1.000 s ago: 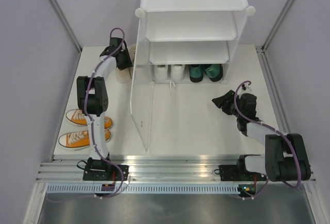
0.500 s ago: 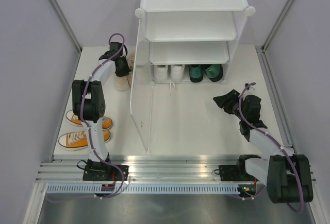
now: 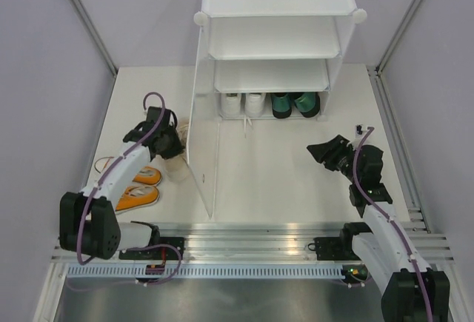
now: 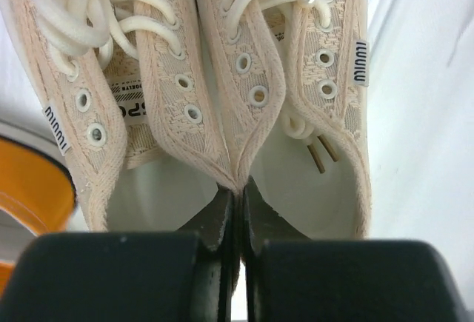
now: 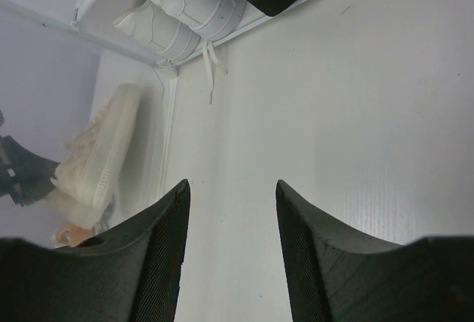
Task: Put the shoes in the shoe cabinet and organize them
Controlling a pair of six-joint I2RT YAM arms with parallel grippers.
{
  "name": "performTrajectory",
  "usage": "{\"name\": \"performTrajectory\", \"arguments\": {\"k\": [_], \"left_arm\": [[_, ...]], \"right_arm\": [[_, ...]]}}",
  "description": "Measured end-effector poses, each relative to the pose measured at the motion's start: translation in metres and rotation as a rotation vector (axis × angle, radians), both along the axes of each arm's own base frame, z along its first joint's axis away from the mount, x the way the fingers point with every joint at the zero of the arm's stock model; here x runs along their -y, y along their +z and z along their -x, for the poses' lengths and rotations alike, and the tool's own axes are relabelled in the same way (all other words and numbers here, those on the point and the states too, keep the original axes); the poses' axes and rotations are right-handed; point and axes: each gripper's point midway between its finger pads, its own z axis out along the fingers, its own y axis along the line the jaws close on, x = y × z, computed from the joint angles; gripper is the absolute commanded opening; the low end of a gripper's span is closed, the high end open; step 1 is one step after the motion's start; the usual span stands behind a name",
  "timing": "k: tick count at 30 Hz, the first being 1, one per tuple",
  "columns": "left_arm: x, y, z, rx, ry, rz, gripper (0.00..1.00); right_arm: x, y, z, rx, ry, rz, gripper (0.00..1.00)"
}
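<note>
My left gripper (image 4: 237,192) is shut on the pinched-together inner collars of the pair of cream lace-up sneakers (image 4: 170,92). In the top view this gripper (image 3: 166,143) holds the cream pair (image 3: 176,166) just left of the shoe cabinet (image 3: 274,41), beside the orange sneakers (image 3: 135,187). White sneakers (image 3: 243,104) and dark green heels (image 3: 294,104) stand in the cabinet's bottom tier. My right gripper (image 3: 326,152) hangs open and empty over the floor, right of the cabinet. In its own view, the right gripper (image 5: 231,185) faces the white sneakers (image 5: 192,4).
The cabinet's translucent left side panel (image 3: 201,152) reaches toward the near edge, close to the held pair. An orange sneaker's sole (image 4: 29,189) shows beside the left gripper. Lavender walls close in both sides. A metal rail (image 3: 244,237) runs along the front.
The left gripper shut on the cream sneakers and drew them from the far left corner toward the front, beside the orange pair. The right arm shifted slightly and stayed open.
</note>
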Motion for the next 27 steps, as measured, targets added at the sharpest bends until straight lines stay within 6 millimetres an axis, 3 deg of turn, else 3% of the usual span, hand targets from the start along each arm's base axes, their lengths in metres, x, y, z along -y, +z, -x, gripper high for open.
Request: {"name": "performTrajectory", "arguments": {"k": [5,17,22,27], "left_arm": [[0.029,-0.009,0.048,0.016,-0.076,0.014,0.02],[0.104,-0.020,0.113,0.051,-0.307,-0.012,0.02],[0.134,-0.024,0.139,0.056,-0.419,-0.049,0.02],[0.158,-0.014,0.164,0.111,-0.503,-0.079,0.02]], "right_arm": [[-0.002,0.001,0.009,-0.010,0.013,-0.009,0.54],[0.003,-0.003,0.025,-0.057,-0.014,0.016,0.54],[0.010,0.006,0.023,-0.060,-0.045,0.045,0.54],[0.012,0.014,0.024,-0.058,-0.053,0.057,0.54]]}}
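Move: The left hand already holds the beige shoes; the cabinet door's lower free corner is about 22 cm back from it, 14 cm right and 10 cm lower. The orange shoes lie some 10 cm back and 18 cm left, 8 cm lower; the white shoes stand about 22 cm ahead, 26 cm right and 5 cm below. From the right hand, that door corner is roughly 19 cm back, 43 cm left and 14 cm lower. Back and to the right in about equal parts, some 16 cm each, the left hand sweeps the beige shoes towards the door's free end and against the door, staying nearly level. It turns about 30 degrees clockwise and keeps its shut fingers pinched on the adjoining collars. The right hand, empty and half open, eases back about 2 cm. ##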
